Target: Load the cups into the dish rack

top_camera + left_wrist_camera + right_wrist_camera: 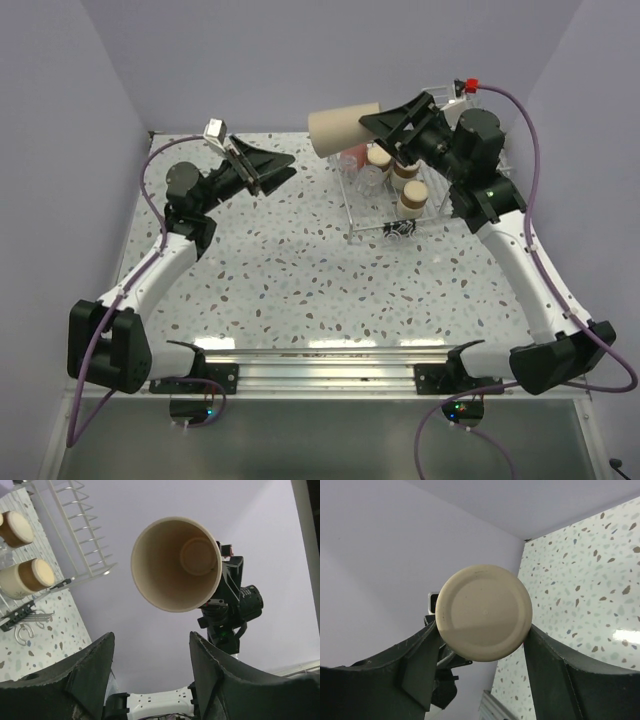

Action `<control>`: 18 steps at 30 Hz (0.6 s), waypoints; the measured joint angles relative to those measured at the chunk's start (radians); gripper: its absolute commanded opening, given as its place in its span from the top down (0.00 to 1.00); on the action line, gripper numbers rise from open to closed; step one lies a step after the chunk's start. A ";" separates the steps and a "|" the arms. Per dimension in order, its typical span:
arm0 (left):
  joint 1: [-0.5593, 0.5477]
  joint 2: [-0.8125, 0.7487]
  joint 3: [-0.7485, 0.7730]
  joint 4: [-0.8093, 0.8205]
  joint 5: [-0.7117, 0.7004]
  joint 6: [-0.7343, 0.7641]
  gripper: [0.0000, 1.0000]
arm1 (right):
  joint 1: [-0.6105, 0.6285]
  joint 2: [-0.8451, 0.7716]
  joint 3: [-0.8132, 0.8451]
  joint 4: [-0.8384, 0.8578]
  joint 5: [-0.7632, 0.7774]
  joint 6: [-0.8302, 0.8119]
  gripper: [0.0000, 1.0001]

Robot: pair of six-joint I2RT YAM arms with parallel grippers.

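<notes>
My right gripper (375,135) is shut on the taller beige cup (345,128) and holds it on its side in the air, left of the dish rack (356,214), with its mouth facing left. In the right wrist view the cup's flat base (484,612) sits between the fingers of the right gripper (482,627). My left gripper (283,172) is open and empty and points at the cup's open mouth (175,562) from a short gap; its jaws (150,640) stand wide apart. Brownish cups (411,197) and a coral-red one (352,160) stand in the rack.
The rack's wire tines (80,525) show at the upper left of the left wrist view, with two brownish cups (30,577) below them. The speckled table (300,270) runs to lavender walls at the back and on both sides.
</notes>
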 measured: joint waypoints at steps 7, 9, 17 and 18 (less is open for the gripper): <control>0.016 -0.041 0.039 -0.325 -0.021 0.197 0.32 | -0.005 -0.039 0.068 -0.199 0.112 -0.218 1.00; 0.019 -0.041 0.075 -0.444 -0.037 0.272 0.32 | -0.005 -0.062 0.068 -0.259 0.176 -0.295 1.00; 0.021 -0.074 0.113 -0.757 -0.092 0.478 0.34 | -0.005 -0.098 0.013 -0.369 0.381 -0.506 1.00; 0.021 -0.075 0.113 -0.779 -0.094 0.494 0.34 | -0.005 -0.097 -0.002 -0.370 0.395 -0.519 1.00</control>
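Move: The free slot at the rack's front left lies about 13 cm ahead of the right gripper, 5 cm to its right and some 43 cm below. Around it, the nearer clear cup is 19 cm ahead and 3 cm right, the front brown-banded cup 12 cm ahead and 14 cm right, and the red cup 28 cm ahead and about level sideways. From the left gripper the slot is some 17 cm ahead, 24 cm right and 36 cm down. Keep the beige cup pinched by its base end in the right gripper and swing it about 9 cm to the right, then increasingly down, some 7 cm in all, towards the dish rack; roll the hand's left side down some 35 degrees, turning clockwise, so the cup's mouth starts to tip down. Lower the open left gripper about 9 cm, fingertips dipping, clear of the cup. ##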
